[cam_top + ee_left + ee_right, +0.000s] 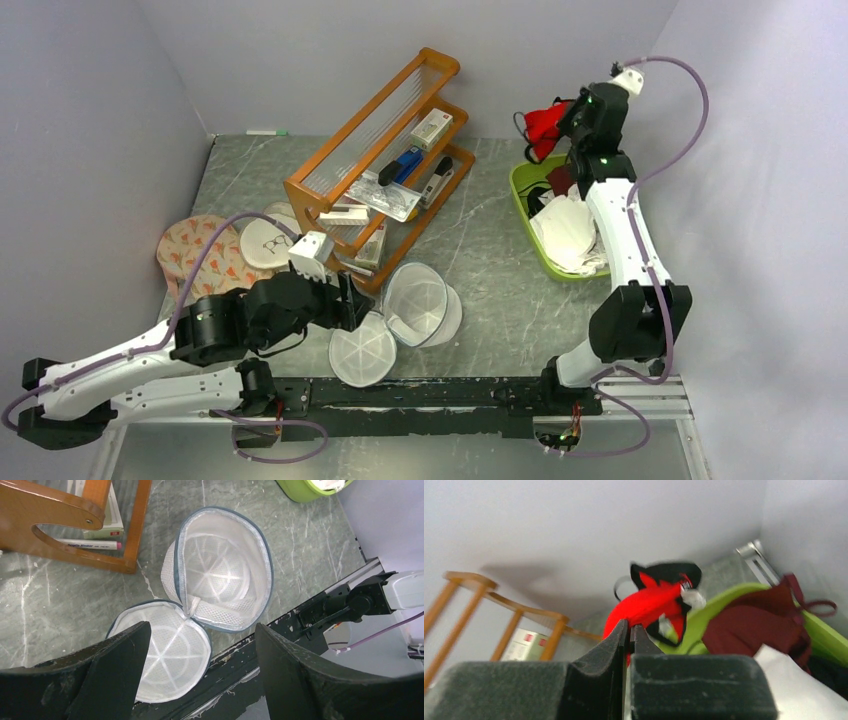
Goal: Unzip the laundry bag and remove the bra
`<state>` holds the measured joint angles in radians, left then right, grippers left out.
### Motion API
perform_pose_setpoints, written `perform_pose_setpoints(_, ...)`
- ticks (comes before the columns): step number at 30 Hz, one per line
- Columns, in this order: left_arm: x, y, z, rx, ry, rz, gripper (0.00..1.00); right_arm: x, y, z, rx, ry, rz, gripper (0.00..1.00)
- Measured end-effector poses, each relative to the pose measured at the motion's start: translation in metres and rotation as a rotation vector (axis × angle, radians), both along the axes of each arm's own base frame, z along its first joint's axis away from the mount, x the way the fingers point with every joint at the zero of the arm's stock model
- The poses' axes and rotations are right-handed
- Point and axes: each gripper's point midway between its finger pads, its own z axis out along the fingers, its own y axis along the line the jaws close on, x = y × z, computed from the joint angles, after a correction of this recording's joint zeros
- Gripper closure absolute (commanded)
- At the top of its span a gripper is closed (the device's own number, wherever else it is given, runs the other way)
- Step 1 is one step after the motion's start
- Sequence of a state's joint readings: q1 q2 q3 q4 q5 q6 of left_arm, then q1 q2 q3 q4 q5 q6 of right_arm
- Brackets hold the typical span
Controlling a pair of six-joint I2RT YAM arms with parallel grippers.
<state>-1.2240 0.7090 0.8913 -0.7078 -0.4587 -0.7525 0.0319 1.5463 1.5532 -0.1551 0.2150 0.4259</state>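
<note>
The white mesh laundry bag (400,320) lies open near the table's front, its two bowl halves spread apart, both empty; it also shows in the left wrist view (220,575). My left gripper (355,300) is open and empty just left of the bag (200,680). My right gripper (568,118) is shut on the red bra (545,122) and holds it in the air above the far end of the green bin (528,205). In the right wrist view the bra (649,605) hangs from the closed fingertips (630,627).
The green bin holds white clothes (568,232) and a dark maroon cloth (754,625). An orange wooden rack (385,165) with boxes stands at the middle back. A floral round pad (200,255) and a flat white glasses case (268,242) lie left.
</note>
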Motion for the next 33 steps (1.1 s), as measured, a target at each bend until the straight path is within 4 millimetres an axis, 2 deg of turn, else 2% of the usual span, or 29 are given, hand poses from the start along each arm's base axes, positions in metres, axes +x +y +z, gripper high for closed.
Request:
perform_pose_setpoints(3,0.001,0.002,0.002,-0.005,-0.006,0.009,0.12,-0.010,-0.018,-0.030,0.023,0.047,-0.040,1.00)
perform_pose_setpoints(6,0.002,0.001,-0.001,0.009,-0.003,0.009,0.12,-0.032,-0.030,-0.068,0.039,0.115,-0.074,1.00)
perform_pose_setpoints(10,0.004,-0.004,-0.003,0.040,-0.001,0.003,0.13,-0.070,-0.037,-0.120,0.050,0.199,-0.104,1.00)
perform_pose_setpoints(16,0.005,-0.008,-0.010,0.070,0.006,-0.002,0.13,-0.101,-0.045,-0.179,0.033,0.320,-0.151,1.00)
perform_pose_setpoints(19,0.004,-0.007,-0.007,0.057,0.002,-0.002,0.13,-0.113,-0.056,-0.183,0.013,0.343,-0.208,1.00)
perform_pose_setpoints(23,0.003,-0.004,-0.001,0.030,-0.003,0.001,0.13,-0.125,-0.070,-0.155,-0.011,0.266,-0.283,1.00)
perform_pose_setpoints(26,0.003,-0.004,-0.001,0.028,-0.003,0.001,0.13,-0.127,-0.078,-0.149,-0.016,0.239,-0.314,1.00)
perform_pose_setpoints(29,0.003,-0.006,-0.003,0.036,0.001,0.000,0.13,-0.127,-0.083,-0.169,-0.015,0.280,-0.340,1.00)
perform_pose_setpoints(33,0.003,-0.008,-0.007,0.050,0.009,-0.004,0.13,-0.140,-0.097,-0.220,0.018,0.385,-0.384,1.00)
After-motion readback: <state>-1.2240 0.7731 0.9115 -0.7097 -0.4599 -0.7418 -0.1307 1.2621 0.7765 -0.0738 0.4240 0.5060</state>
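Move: The right hand holds the red bra high beyond the green basket, whose middle is about 9 cm back, 6 cm right and 30 cm below. In the basket, the maroon cloth lies some 2 cm ahead and 8 cm right, the white cloth about 12 cm back and 4 cm right, both roughly 28 cm down. From the left hand, the basket is about 27 cm ahead, 55 cm right and 18 cm below. Dipping, rising briefly, then sinking, the right hand lowers the still-pinched bra about 22 cm basketward, back 14 and right. ##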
